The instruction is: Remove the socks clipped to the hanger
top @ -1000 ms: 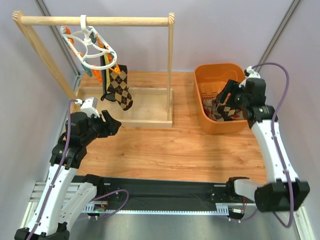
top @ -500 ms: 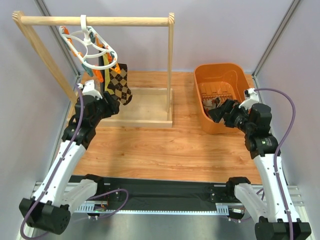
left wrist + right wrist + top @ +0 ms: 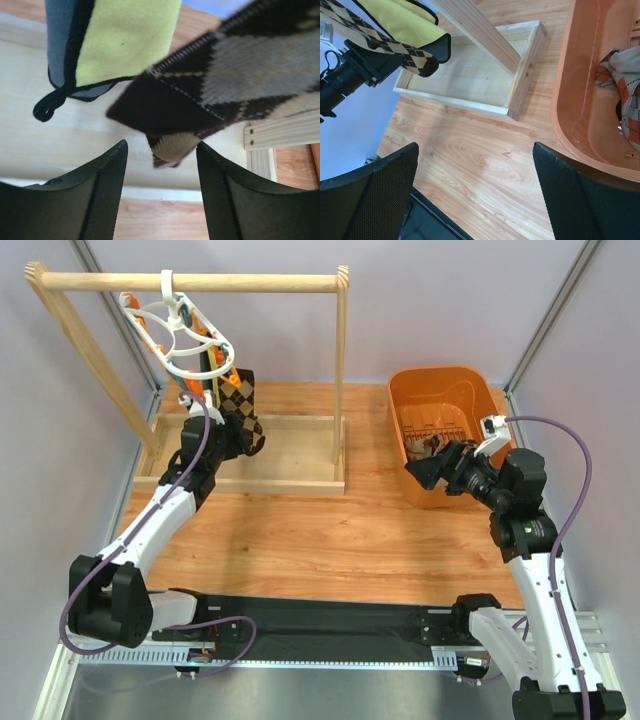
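Observation:
The white ring hanger hangs by its hook from the wooden rail. An argyle sock and a yellow-and-grey cloth dangle from its clips. My left gripper is just under the argyle sock. It is open, and the sock's toe hangs between its fingertips without being pinched. My right gripper stands wide open over the table beside the orange bin's near-left wall, holding nothing. Argyle socks lie inside the bin.
The wooden rail frame stands on a shallow wooden base tray at the back left, its upright post between the hanger and the bin. Wood-grain table lies under my right gripper. A black strip runs along the near edge.
My left arm has reached forward until its open fingers flank the argyle sock's toe. My right gripper opened wider and drew back out of the bin, leaving a sock there.

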Tool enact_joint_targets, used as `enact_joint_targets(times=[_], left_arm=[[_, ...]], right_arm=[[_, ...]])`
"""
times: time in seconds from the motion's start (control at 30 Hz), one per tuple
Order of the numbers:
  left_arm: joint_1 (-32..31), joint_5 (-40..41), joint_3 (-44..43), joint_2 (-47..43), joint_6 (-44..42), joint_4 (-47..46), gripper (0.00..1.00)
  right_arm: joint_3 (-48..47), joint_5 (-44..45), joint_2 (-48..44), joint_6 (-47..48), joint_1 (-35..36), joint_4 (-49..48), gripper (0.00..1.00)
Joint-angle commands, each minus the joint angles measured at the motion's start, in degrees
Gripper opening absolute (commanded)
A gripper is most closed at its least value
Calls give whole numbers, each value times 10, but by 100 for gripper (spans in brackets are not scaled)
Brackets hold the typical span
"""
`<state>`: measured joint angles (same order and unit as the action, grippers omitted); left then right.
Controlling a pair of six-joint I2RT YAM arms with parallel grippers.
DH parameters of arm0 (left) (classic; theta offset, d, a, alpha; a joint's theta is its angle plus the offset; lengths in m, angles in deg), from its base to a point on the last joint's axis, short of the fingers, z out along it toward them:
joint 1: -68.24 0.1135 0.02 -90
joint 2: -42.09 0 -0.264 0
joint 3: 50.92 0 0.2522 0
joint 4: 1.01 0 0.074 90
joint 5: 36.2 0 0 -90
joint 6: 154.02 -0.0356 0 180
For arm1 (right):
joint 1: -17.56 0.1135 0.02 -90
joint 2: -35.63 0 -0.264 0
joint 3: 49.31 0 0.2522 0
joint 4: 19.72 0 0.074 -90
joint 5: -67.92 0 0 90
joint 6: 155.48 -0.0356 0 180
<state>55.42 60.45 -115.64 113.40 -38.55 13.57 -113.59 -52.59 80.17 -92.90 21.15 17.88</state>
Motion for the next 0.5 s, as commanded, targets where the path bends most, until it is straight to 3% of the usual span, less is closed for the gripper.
enact_joint_targets(times=[0.0, 0.03, 0.13, 0.23, 0.47], left_arm=[[0, -17, -5, -1, -25, -88, 64], [0, -31, -3, -2, -22, -104, 61], [0, -78, -4, -9, -7, -97, 24], [0, -81, -17, -30, 11, -31, 0], [1, -96, 10, -172, 23, 85, 0]], right_arm=[[-17, -15, -3, -4, 3, -20, 96], [-16, -15, -4, -3, 3, -20, 96], [-11, -17, -2, 3, 2, -21, 96], [-16, -39, 5, 12, 4, -17, 95], [-44, 4, 16, 12, 67, -6, 93]])
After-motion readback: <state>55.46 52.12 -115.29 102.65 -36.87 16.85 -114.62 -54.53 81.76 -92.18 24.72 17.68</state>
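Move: The lower end of the brown argyle sock hangs practically between the left hand's open fingertips, about 1 cm ahead and 1 cm above the hand point. From this hand the grey-and-yellow cloth hangs about 9 cm ahead, 5 cm left and 4 cm higher, and the white hanger's middle is roughly 8 cm ahead, 11 cm left and 25 cm up. From the right hand that sock end lies some 12 cm ahead, 48 cm left and 6 cm lower. The left hand edges about 2 cm to its right and 2 cm up while its fingers go from two-thirds open to shut, pinching the argyle sock near its lower end. With the fingers shut it then turns to drawing back towards the base and upward, away from the rack, ending some 5 cm higher and 4 cm back from where it began, the fingertips tipping up only slightly, while the empty right hand, still wide open, drifts about 2 cm left. ##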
